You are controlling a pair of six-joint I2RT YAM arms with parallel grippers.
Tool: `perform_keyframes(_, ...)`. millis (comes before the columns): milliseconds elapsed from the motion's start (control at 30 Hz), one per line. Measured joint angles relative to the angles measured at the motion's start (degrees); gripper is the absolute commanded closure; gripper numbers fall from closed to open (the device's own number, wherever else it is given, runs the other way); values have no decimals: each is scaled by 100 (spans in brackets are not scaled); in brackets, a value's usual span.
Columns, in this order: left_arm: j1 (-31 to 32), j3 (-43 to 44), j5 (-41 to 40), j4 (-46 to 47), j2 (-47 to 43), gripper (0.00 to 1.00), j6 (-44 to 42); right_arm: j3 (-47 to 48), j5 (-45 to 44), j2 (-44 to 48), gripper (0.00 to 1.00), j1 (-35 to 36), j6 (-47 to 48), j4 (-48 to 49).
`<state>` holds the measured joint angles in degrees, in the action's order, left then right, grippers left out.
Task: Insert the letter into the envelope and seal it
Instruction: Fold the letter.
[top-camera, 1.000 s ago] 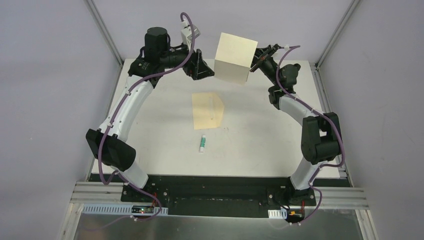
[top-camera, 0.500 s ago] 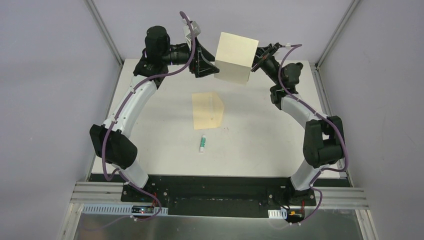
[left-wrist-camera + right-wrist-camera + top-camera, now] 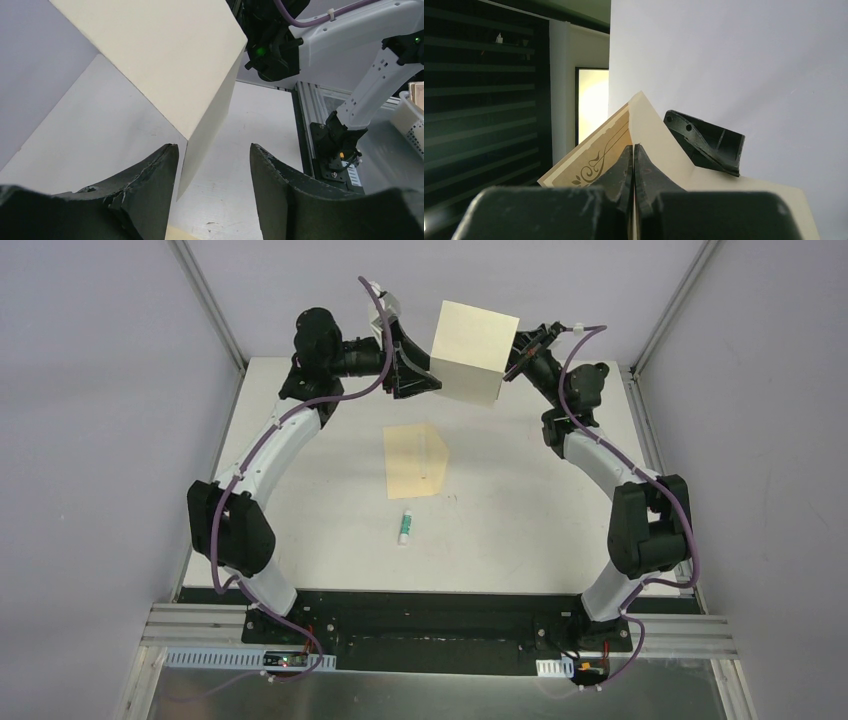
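The letter (image 3: 470, 352), a pale cream folded sheet, hangs in the air over the back of the table. My right gripper (image 3: 512, 355) is shut on its right edge; in the right wrist view the jaws (image 3: 634, 150) pinch the letter (image 3: 659, 135), whose inner face bears a printed scroll. My left gripper (image 3: 428, 382) is open at the letter's lower left edge. In the left wrist view the letter's (image 3: 165, 55) lower corner hangs between the open jaws (image 3: 212, 150), close to the left finger. The yellow-tan envelope (image 3: 417, 461) lies flat on the table's middle.
A small white-green tube (image 3: 405, 526) lies on the table in front of the envelope. The white table (image 3: 520, 510) has metal frame posts at its back corners. My left gripper's finger (image 3: 706, 142) shows behind the letter in the right wrist view.
My left gripper has barely moved and is still at the letter's lower left edge. The right gripper and the letter have barely moved.
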<state>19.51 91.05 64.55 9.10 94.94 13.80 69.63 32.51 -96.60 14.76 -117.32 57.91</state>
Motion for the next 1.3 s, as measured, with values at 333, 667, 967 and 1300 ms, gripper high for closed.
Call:
perform_keyframes(333,33,-116,216,1246,168,63,1029,20,33,0,100,0,0,-44)
perform_keyframes(667,81,-186,352,1550,212,89,1403,20,33,2,100,0,0,-79)
perform_keyframes(967,79,-321,372,1657,214,100,1593,20,129,136,67,-90,0,-428)
perform_keyframes(1300,79,-577,236,2559,216,100,2549,-577,186,1639,24,-1032,796,-1644)
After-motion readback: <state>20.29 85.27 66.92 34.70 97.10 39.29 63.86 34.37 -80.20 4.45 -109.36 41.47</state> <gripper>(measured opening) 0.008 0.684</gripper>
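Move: The letter, folded over and held up by its far right part in the right fingers, has its middle about 5 cm right of the open left fingers, 2 cm ahead and 2 cm higher. From the right hand that middle is some 3 cm left, 3 cm back and 2 cm lower. On the table roughly 38 cm below the left hand, the envelope lies 4 cm left and 2 cm ahead, the glue stick 6 cm left and 14 cm back. Left fingers ease about 2 cm back-right, pinching the letter's left edge; right fingers then release, withdrawing 8 cm right. ##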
